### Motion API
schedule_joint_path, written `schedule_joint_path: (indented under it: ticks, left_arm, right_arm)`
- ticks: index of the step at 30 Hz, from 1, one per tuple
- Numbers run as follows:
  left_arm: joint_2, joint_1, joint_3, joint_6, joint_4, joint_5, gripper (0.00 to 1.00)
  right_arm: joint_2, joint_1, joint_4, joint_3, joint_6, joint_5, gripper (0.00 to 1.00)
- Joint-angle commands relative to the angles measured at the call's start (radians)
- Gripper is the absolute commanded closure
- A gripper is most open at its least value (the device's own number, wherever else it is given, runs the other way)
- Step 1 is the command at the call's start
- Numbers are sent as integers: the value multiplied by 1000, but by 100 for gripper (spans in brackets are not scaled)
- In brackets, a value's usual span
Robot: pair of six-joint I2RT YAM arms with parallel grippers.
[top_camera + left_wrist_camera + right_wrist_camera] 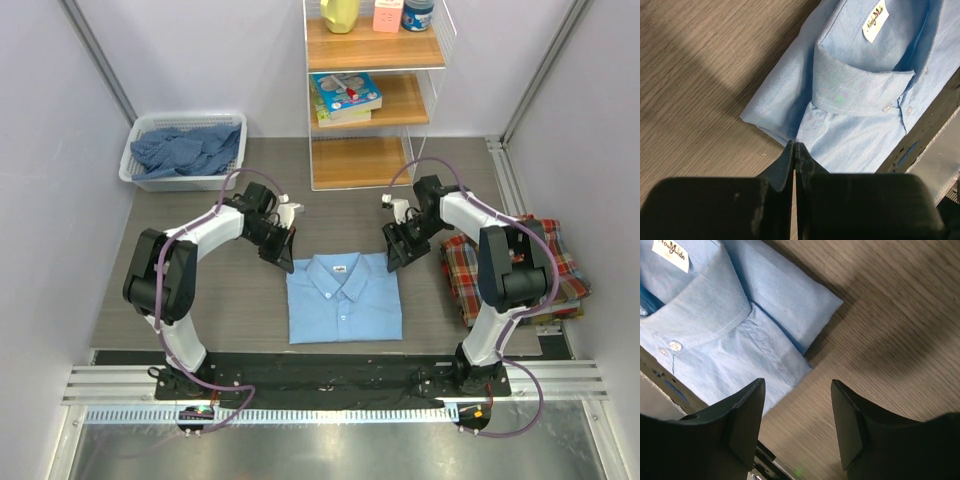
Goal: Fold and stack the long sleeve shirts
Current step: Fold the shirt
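A plain light blue shirt (343, 300) lies folded on the table between my arms, collar at the far side, white neck label up. It also shows in the left wrist view (860, 90) and in the right wrist view (725, 325). My left gripper (283, 258) is shut on the shirt's far left corner, pinching the cloth. My right gripper (392, 258) is open at the shirt's far right corner, with the cloth's edge between the jaws. A folded plaid shirt (515, 265) lies at the right.
A white basket (140, 165) at the back left holds crumpled darker blue shirts (185, 148). A wooden shelf unit (372, 100) with books and containers stands at the back centre. A black strip (340, 375) runs along the table's near edge.
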Motion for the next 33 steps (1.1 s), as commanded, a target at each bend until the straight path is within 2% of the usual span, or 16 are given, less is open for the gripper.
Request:
schedule_joint_path:
  ticks: [1, 8, 10, 11, 12, 14, 15, 24, 29, 33]
  left_arm:
    - [-15, 1, 5, 17, 14, -2, 100]
    - [0, 2, -10, 4, 27, 0, 100]
    - [2, 4, -9, 4, 29, 0, 100]
    - [0, 2, -9, 2, 29, 0, 100]
    - [-1, 2, -7, 4, 27, -2, 100]
    - [-8, 2, -4, 5, 18, 0, 100]
    - [-12, 4, -1, 7, 12, 1, 100]
    - [-141, 32, -30, 50, -48, -11, 100]
    - [-78, 62, -32, 50, -29, -51, 100]
    - [1, 75, -19, 20, 13, -82, 100]
  right_arm:
    - [30, 4, 46, 4, 11, -12, 39]
    - [88, 4, 47, 24, 25, -78, 44]
    - [88, 4, 40, 27, 23, -86, 53]
    - [85, 2, 38, 27, 19, -89, 62]
    - [78, 4, 38, 27, 19, -91, 80]
    - [65, 4, 34, 29, 19, -92, 95]
    - [43, 2, 31, 29, 22, -91, 99]
    - [-103, 4, 15, 46, 14, -128, 99]
    - [-10, 4, 50, 64, 25, -114, 99]
    - [71, 4, 148, 81, 54, -85, 99]
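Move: The right shoulder corner of the blue shirt's front layer lies just under the open right fingers, about 1 cm to the left and 2 cm down. From that hand the collar is some 10 cm left and 2 cm back, 2 cm lower; the hem's middle is about 10 cm left and 15 back, 5 lower. The left fingers are already shut on the shirt's left shoulder corner, with the collar roughly 10 cm right and 2 back, 2 lower. The right fingers close on the shirt's right shoulder corner, pinching it after the hand sinks a good 2 cm and edges left. The left hand keeps its grip on the other corner, all but still meanwhile; then both rise, the right nearly 6 cm, the left about 2, shift left (the right also forward), and begin to sink again by a centimetre or so. ##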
